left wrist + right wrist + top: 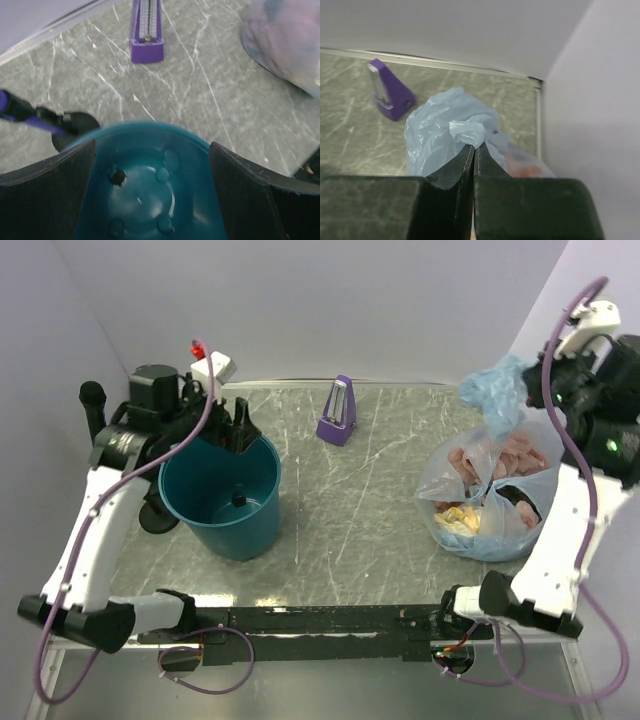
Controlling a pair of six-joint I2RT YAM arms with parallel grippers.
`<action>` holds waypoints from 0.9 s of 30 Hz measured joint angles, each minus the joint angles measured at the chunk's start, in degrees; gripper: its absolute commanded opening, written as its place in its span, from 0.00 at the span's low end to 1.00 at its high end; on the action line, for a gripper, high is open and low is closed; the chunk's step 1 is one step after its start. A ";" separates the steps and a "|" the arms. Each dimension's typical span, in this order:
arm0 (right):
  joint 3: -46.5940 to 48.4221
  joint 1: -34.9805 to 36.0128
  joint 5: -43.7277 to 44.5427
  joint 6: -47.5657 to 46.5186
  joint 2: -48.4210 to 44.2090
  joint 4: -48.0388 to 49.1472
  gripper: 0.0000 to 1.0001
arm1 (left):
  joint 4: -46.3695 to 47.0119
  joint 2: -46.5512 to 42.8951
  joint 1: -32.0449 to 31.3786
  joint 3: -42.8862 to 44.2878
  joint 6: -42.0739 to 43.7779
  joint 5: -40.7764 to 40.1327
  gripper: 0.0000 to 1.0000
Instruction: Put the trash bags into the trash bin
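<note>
The trash bag (497, 392), thin crinkly pale-blue plastic, hangs bunched in the air at the back right, above a clear stuffed bag. My right gripper (530, 380) is shut on a fold of it; in the right wrist view the fingertips (476, 146) pinch the blue plastic (445, 125). The trash bin (235, 530), a round teal bucket, stands upright at the left. My left gripper (240, 430) hovers at the bin's far rim, open and holding nothing. Its wrist view looks down between the spread fingers (151, 145) into the bin (165, 145).
A clear bag (490, 490) stuffed with pink and yellow items sits on the table at the right. A purple wedge-shaped object (338, 412) stands at the back middle. A small dark knob (118, 176) lies on the bin's floor. A white box (213, 365) is mounted on the left arm's wrist.
</note>
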 measured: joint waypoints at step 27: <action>-24.20 13.66 -9.11 4.85 1.22 22.62 0.00 | -17.59 6.97 -0.87 -1.79 -1.62 15.87 0.98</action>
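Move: The trash bin I'm bringing the blue trash bag to stands about 54 cm to the left of my right hand, some 5 cm nearer my base and 37 cm down. The filled trash bag lies almost straight below that hand, 42 cm down and 3 cm to the right; the purple metronome is about 20 cm ahead and 28 cm left. From my open left hand the bin's middle is 5 cm back, 5 cm left and 24 cm below. I keep the blue trash bag pinched in my shut right fingers and carry it about 9 cm left and 8 cm forward, sinking as far, towards the bin, turning the wrist some 20 degrees counter-clockwise. My left hand, fingers staying wide open, sinks and draws back unevenly onto the bin's right rim side, drifting slightly right and tipping its fingertips down. ##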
